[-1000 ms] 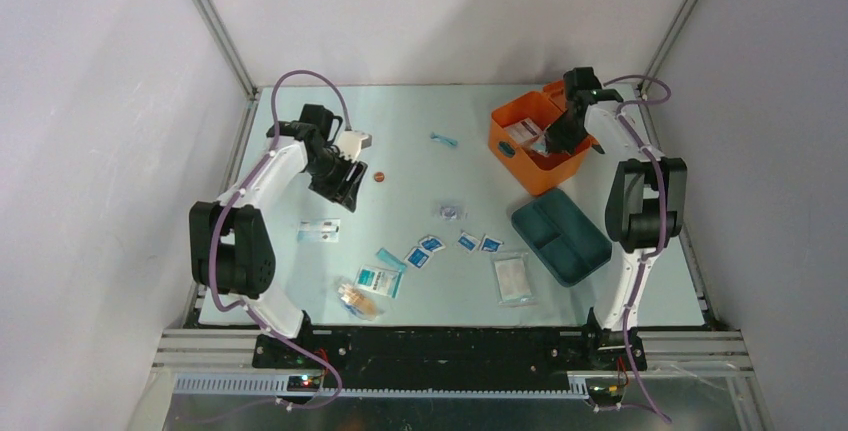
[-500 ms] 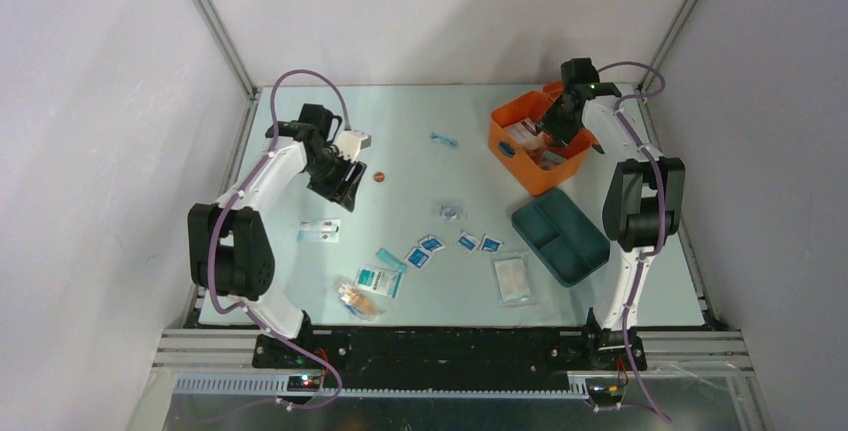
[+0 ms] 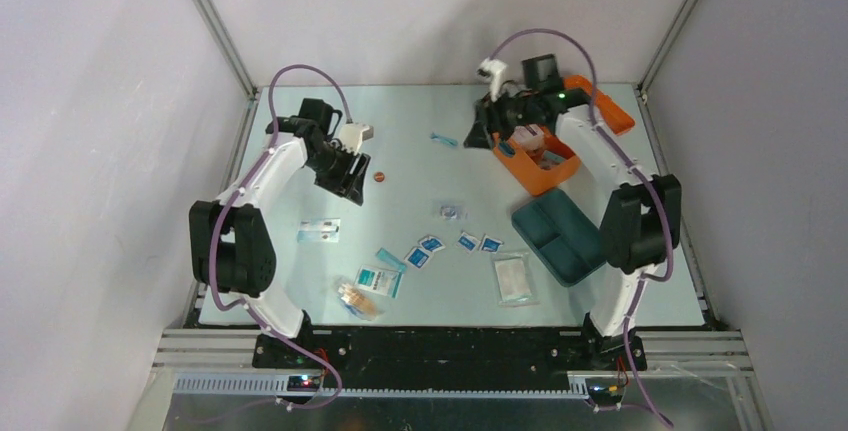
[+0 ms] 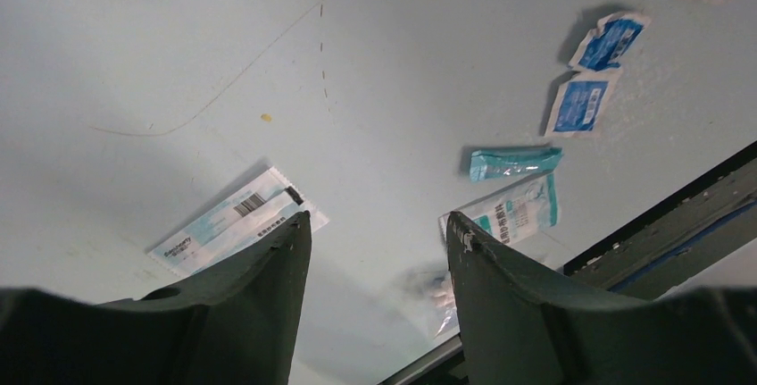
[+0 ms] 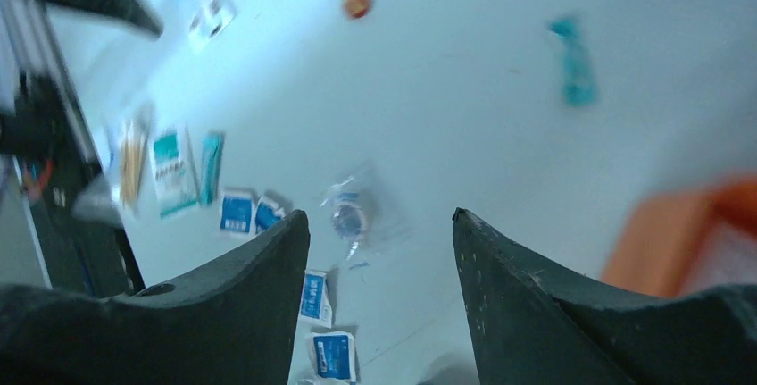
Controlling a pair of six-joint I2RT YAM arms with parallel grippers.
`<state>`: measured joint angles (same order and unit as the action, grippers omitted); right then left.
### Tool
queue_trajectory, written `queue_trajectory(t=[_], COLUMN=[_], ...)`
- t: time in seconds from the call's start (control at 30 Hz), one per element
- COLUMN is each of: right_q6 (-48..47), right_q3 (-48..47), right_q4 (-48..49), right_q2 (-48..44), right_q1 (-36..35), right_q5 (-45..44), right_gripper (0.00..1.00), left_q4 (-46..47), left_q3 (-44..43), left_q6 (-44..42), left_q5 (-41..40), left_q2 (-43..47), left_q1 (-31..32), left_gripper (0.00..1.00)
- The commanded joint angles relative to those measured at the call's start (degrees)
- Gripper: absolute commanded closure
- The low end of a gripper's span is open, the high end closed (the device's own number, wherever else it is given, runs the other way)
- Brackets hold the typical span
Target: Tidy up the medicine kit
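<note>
The orange medicine kit (image 3: pixel 541 168) stands open at the back right, with packets inside and its lid (image 3: pixel 603 109) tipped back behind it. Its dark teal tray insert (image 3: pixel 560 236) lies on the table in front of it. My right gripper (image 3: pixel 487 132) hangs open and empty over the table just left of the case; in the blurred right wrist view (image 5: pixel 378 214) the case's orange wall (image 5: pixel 692 238) is at the right edge. My left gripper (image 3: pixel 346 177) is open and empty at the back left, above bare table in the left wrist view (image 4: pixel 377 217).
Loose on the table are several blue-white sachets (image 3: pixel 432 244), a clear packet with a round item (image 3: pixel 451 211), a small teal packet (image 3: pixel 444 139), a red-brown disc (image 3: pixel 379 177), a white barcoded packet (image 3: pixel 319 231), a teal-white packet (image 3: pixel 379 279) and a clear gauze packet (image 3: pixel 514 277).
My right arm has swung from over the orange case to its left, still open. The case's lid now shows behind it. The left arm has hardly moved.
</note>
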<state>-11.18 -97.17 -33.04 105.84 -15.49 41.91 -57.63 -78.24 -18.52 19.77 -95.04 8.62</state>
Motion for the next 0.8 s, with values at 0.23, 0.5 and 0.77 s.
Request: queue_trajectory(t=[0.23,0.5,0.77], right_q6=[-42.8,-47.4,-51.8], right_q3=[-7.3,-7.3,-4.6], right_q4=[-19.3,-21.8,-23.7], right_q2=[12.5,17.7,18.1], right_q1=[-10.5,-13.6,-15.1], right_q5=[-1.6,-7.9,-5.8], right_gripper=[0.41,0.39,0.36], left_q4=[2.2,2.5,2.6], left_q3=[-1.4,2.0,2.7], left_q6=[3.8,3.9,4.3], left_q5=[4.1,3.2,3.4], left_q2=[1.9,5.2,5.0], left_q1=[0.3,0.3,0.3], left_gripper=[0.37,0.37,0.37])
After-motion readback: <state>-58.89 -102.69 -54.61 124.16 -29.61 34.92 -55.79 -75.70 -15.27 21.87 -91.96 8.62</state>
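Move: The small clear packet with the round roll inside lies some 8 cm back and 7 cm to the left of the right hand, about 21 cm below it. The single sachet is about 8 cm nearer the base than the packet and 4 cm to its right. The orange box's middle is roughly 8 cm ahead and 13 cm to the right of the hand. From the left hand, the packet is about 4 cm ahead and 20 cm to the right. The small clear packet is approached by the empty right hand, which leaves the orange box's side going left and back, then sinks mostly straight down, some 16 cm in all, easing nearly to a halt above it. The wrist swings round about 40 degrees counter-clockwise and the fingers tip more steeply down, staying open. ##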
